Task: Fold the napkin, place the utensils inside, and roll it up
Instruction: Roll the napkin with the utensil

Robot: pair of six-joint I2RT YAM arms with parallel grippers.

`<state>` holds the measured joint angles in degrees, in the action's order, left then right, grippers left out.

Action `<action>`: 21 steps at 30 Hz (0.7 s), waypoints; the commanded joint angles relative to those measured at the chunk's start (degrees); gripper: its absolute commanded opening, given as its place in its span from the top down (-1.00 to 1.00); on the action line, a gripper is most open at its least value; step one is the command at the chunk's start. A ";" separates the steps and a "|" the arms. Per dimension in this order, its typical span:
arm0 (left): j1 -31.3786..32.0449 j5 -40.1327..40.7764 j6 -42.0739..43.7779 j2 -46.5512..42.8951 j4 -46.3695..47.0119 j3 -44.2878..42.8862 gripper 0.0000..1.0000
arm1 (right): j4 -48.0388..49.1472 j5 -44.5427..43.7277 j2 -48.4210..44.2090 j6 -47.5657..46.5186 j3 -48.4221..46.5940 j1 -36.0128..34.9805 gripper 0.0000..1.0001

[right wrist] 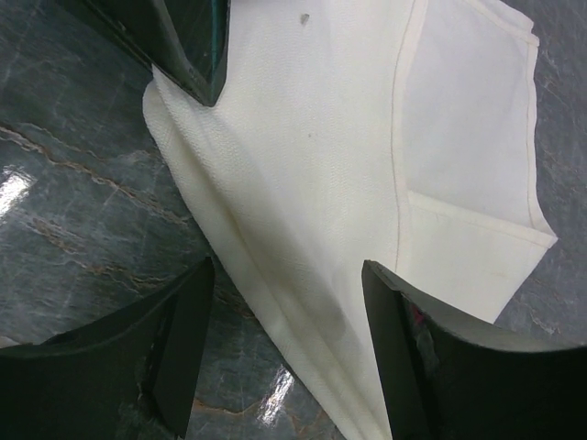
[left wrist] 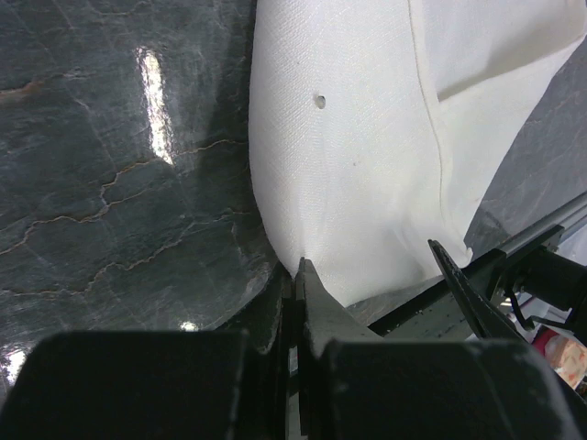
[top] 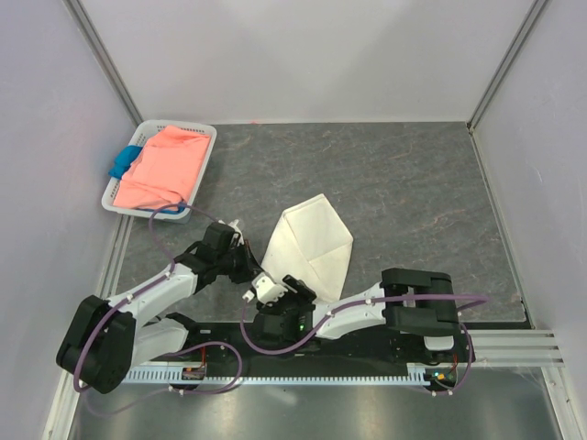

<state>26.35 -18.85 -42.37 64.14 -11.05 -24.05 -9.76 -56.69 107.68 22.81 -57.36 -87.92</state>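
Observation:
The off-white napkin (top: 312, 240) (left wrist: 367, 137) (right wrist: 348, 165) lies folded on the dark marbled table, its flaps overlapping. My left gripper (top: 248, 266) (left wrist: 301, 270) is shut on the napkin's near left corner, and the cloth draws to a point at the jaw tips. The right gripper (top: 284, 280) (right wrist: 286, 268) hovers open over the napkin's near edge, one finger on each side of the edge. A left finger (right wrist: 188, 46) shows at that corner in the right wrist view. The utensils are out of view.
A white basket (top: 147, 212) stands at the back left with a salmon-pink cloth (top: 165, 170) and a blue cloth (top: 122, 163) in it. Walls close in the table on the left, the right and the back. A metal rail (top: 514, 344) runs along the near edge.

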 commanded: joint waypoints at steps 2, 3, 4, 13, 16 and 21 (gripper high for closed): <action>-0.95 -3.21 2.29 0.55 -0.46 -2.40 0.96 | -0.17 -2.29 2.01 2.59 -0.29 0.91 -0.47; -0.95 -3.38 2.38 0.72 -0.46 -2.58 0.96 | 0.00 -2.20 2.27 2.59 -0.21 1.17 -0.47; -1.04 -3.65 2.38 0.81 -0.29 -2.66 0.96 | 0.18 -2.03 2.53 2.51 -0.20 1.35 -0.46; -1.21 -5.41 2.73 1.52 1.47 -2.05 0.96 | 3.69 2.97 1.75 -1.62 2.16 2.40 0.24; -1.21 -5.41 2.91 1.43 1.91 -1.87 0.83 | 6.68 7.70 -0.27 -5.22 4.10 2.75 0.53; -1.21 -3.66 2.29 -0.06 3.05 -1.08 -0.11 | 6.77 17.03 -3.26 -8.57 5.16 5.91 0.87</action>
<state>25.45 -22.81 -41.15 65.63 -10.39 -24.67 -3.27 -50.33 106.85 17.37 -53.76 -84.58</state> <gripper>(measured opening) 0.384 0.132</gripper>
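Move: The napkin's rolled near edge runs between the right hand's open fingers, about 1 cm ahead of them and 1 cm below. The napkin's right end lies some 4 cm back and 5 cm right, its far tip about 19 cm ahead and 6 cm right. The left fingers still pinch the roll's left end; from them, the stretch the right hand goes for is some 7 cm right and 1 cm back. Right hand eases 1.5 cm down and 1 forward, shutting on the rolled edge as the left fingers open. ##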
